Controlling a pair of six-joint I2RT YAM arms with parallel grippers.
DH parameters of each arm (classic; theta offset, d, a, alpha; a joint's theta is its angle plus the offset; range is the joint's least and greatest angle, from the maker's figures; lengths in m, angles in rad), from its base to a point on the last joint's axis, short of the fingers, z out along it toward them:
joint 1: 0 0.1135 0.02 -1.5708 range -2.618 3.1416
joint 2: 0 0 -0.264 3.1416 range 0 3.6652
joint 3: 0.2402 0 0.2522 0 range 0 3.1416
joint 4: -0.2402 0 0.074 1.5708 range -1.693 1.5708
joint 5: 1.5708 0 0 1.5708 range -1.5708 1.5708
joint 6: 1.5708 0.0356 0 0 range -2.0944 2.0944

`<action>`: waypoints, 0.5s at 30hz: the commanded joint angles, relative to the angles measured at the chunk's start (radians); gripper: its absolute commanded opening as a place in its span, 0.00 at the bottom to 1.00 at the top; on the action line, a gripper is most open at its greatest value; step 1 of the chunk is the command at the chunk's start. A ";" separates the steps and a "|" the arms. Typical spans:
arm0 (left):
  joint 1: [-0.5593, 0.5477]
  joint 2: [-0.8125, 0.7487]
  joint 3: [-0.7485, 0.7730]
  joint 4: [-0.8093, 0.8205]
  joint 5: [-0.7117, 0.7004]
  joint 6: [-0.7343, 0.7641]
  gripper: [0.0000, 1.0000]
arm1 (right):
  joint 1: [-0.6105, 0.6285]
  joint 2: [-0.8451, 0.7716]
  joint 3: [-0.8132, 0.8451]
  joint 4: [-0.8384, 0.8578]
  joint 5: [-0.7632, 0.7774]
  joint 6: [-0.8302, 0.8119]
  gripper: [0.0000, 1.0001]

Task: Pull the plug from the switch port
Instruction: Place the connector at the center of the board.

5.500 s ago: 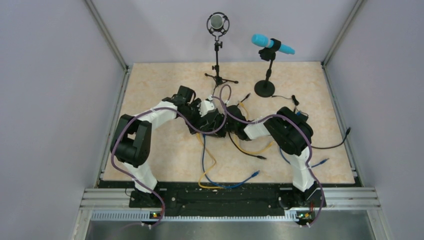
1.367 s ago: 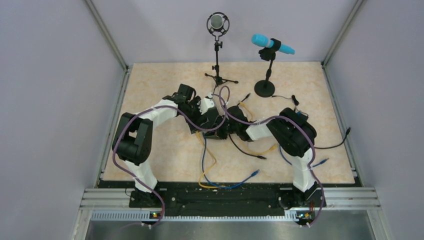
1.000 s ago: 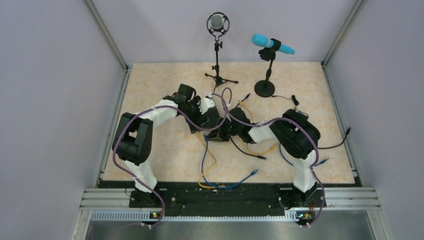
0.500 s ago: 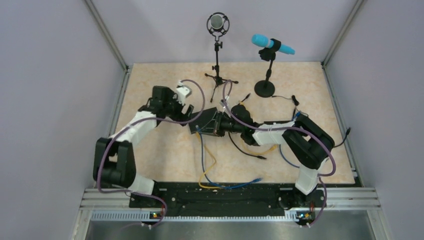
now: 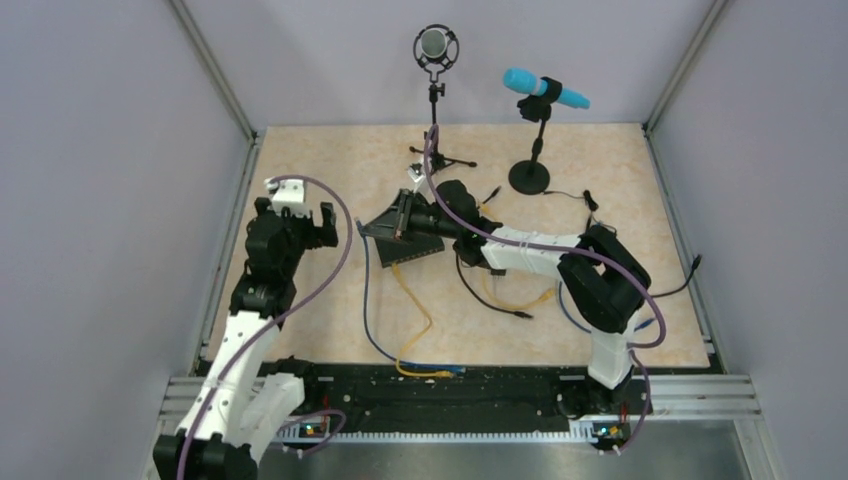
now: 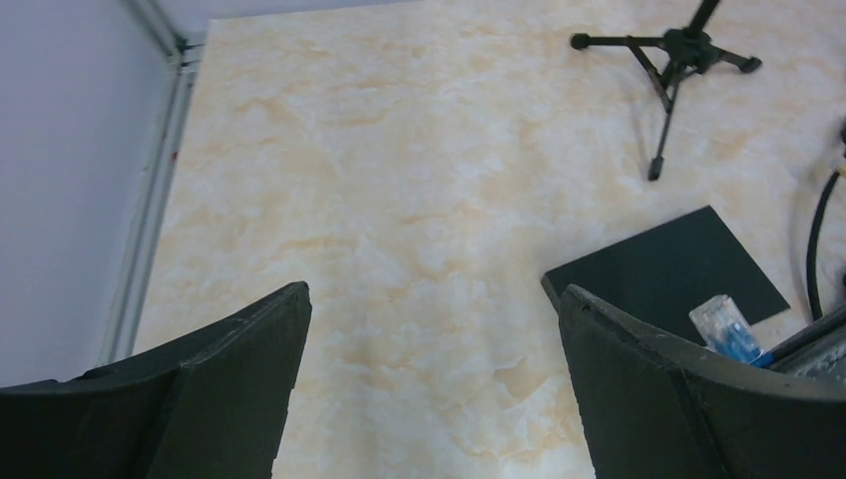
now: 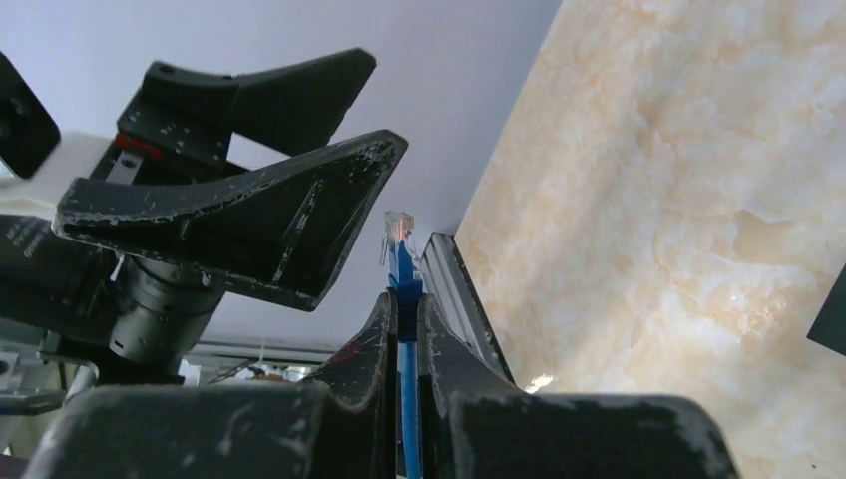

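Note:
My right gripper [image 7: 404, 297] is shut on a thin blue cable [image 5: 367, 300]. Its clear plug [image 7: 399, 230] sticks out past the fingertips, free in the air. In the left wrist view the plug [image 6: 723, 329] hangs just in front of the flat black switch box [image 6: 668, 269]. From above, the box [image 5: 405, 250] lies mid-table under the right gripper [image 5: 385, 222]. The switch port itself does not show. My left gripper [image 6: 434, 291] is open and empty, off to the left [image 5: 300, 225], with only bare table between its fingers. It points toward the back of the table.
A tripod microphone stand [image 5: 435, 100] and a round-based stand with a blue microphone [image 5: 530, 175] are at the back. Yellow [image 5: 415, 320], blue and black [image 5: 485, 295] cables trail over the tabletop toward the front edge. An aluminium frame rail [image 5: 235, 230] runs along the left side.
The left gripper has opened and its arm has drawn back to the left, away from the box. The right gripper has carried the blue plug left and back, and the box has stayed in place.

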 commanded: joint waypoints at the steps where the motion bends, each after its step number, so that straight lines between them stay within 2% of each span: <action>1: 0.004 -0.116 -0.048 0.009 -0.193 -0.112 0.99 | 0.012 0.003 0.102 -0.005 0.029 -0.048 0.00; 7: 0.019 -0.150 -0.003 -0.139 -0.327 -0.190 0.99 | 0.012 0.044 0.335 -0.091 -0.069 -0.095 0.00; 11: 0.024 -0.174 -0.009 -0.162 -0.356 -0.199 0.99 | 0.012 0.074 0.471 -0.100 -0.156 -0.073 0.00; 15: 0.027 -0.197 -0.013 -0.178 -0.385 -0.208 0.99 | 0.010 0.046 0.544 -0.151 -0.180 -0.129 0.00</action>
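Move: The right hand already holds the freed blue plug, fingers pointing left; the board's centre is about 12 cm ahead of it, 16 cm to its right and 22 cm below. The switch lies nearer, roughly 9 cm ahead, 6 cm right and 20 cm below; the black adapter is about 6 cm ahead, 25 cm right and as low. From the left hand, the board's centre is some 8 cm ahead, 29 cm right and 23 cm below. Keeping its pinch on the blue plug, the right hand climbs about 14 cm, ever faster at first and drifting slightly left, away from the switch and the board's centre, while it rolls about its pointing direction so the forward side comes up and its fingertips tilt up a little. The left hand, empty and wide open, draws off to its left and back, away from the switch and the lifted plug, turning some 20 degrees counter-clockwise. ##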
